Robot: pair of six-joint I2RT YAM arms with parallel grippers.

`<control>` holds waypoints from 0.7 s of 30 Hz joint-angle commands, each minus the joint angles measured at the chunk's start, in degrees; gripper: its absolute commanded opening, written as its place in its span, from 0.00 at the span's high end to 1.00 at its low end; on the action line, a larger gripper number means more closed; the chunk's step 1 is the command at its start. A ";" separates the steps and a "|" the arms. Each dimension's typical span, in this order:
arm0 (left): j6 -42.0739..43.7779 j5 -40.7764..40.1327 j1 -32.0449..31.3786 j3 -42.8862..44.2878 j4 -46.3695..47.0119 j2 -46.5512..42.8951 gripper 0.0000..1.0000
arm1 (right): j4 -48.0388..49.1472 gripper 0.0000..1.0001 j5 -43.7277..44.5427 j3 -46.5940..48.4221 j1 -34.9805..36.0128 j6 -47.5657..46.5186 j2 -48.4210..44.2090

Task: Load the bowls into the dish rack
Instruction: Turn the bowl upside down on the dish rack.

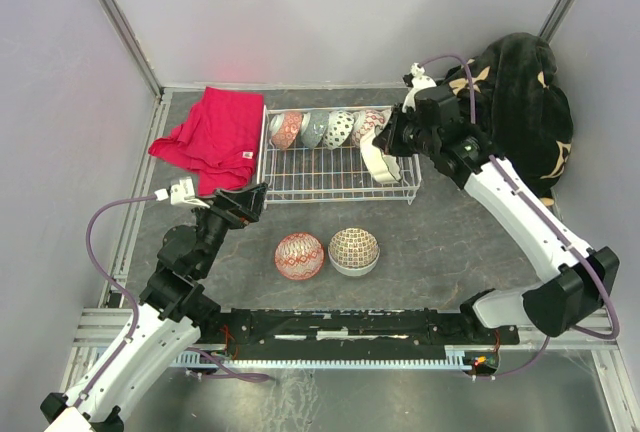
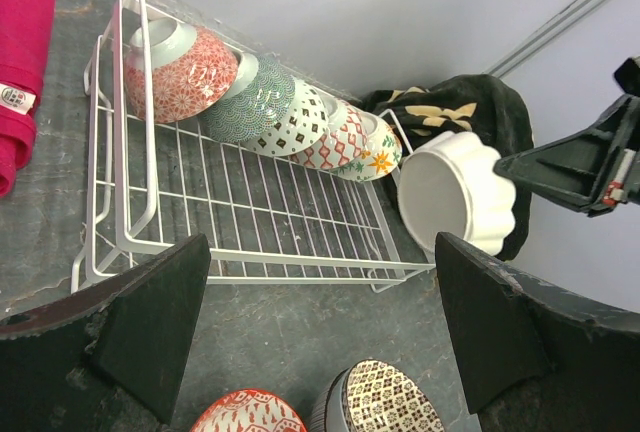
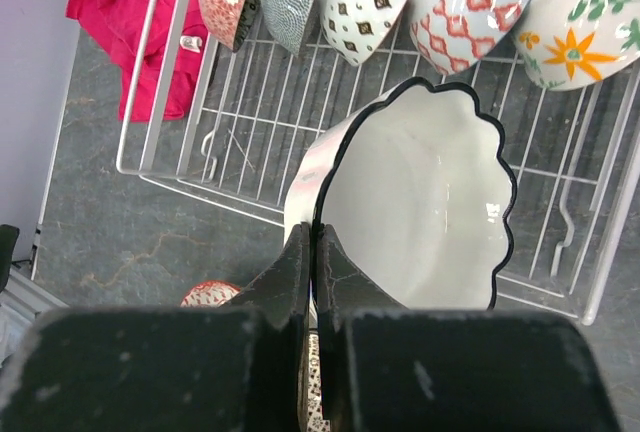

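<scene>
The white wire dish rack [image 1: 340, 196] stands at the back of the table, with several patterned bowls [image 1: 325, 128] leaning in a row along its far side. My right gripper [image 3: 318, 237] is shut on the rim of a white scalloped bowl [image 3: 420, 202], holding it tilted over the rack's right end [image 1: 381, 164]. Two more bowls sit on the table in front of the rack: a red lattice one [image 1: 299, 255] and a brown patterned one [image 1: 354, 250]. My left gripper [image 2: 320, 252] hangs open and empty above them, just before the rack's front left corner [image 1: 252, 199].
A red cloth [image 1: 210, 137] lies left of the rack, just short of its left side. A black floral blanket [image 1: 525, 102] is heaped in the back right corner behind the right arm. Grey walls close in the table on three sides.
</scene>
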 commanded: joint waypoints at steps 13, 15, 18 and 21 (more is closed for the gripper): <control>2.87 0.50 -0.16 1.85 2.69 -0.08 0.01 | 21.09 0.99 -9.58 -10.02 -7.06 6.78 1.30; 2.88 0.53 -0.13 1.72 2.77 -0.04 0.01 | 22.42 0.99 -10.36 -10.93 -7.68 7.59 1.80; 2.86 0.53 -0.13 1.76 2.81 0.05 0.01 | 24.22 0.99 -11.62 -11.95 -8.63 8.75 2.44; 2.87 0.52 -0.12 1.71 2.81 -0.03 0.01 | 25.71 0.99 -12.15 -13.08 -8.97 9.77 2.52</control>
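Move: The right hand, holding the white scalloped bowl by its rim, has the free spot in the dish rack's front right part below it: about 1 cm ahead, 4 cm to its right and 17 cm down. The flower bowl sits 9 cm ahead and 5 cm right, the red-diamond bowl 9 cm ahead and 1 cm left, both roughly 13 cm lower. For the idle left hand that spot lies some 8 cm ahead, 25 cm right and 15 cm below. The right hand keeps the scalloped bowl's rim pinched between closed fingers and lowers it on edge, its opening facing left, about 6 cm down towards the free right part of the dish rack, in front of the flower bowl. It sinks almost straight at first, then eases forward as well, some 3 cm in all with a little drift to the right, while the wrist rolls its left side up and tips the fingers slightly more downwards, roughly 10 degrees altogether. ##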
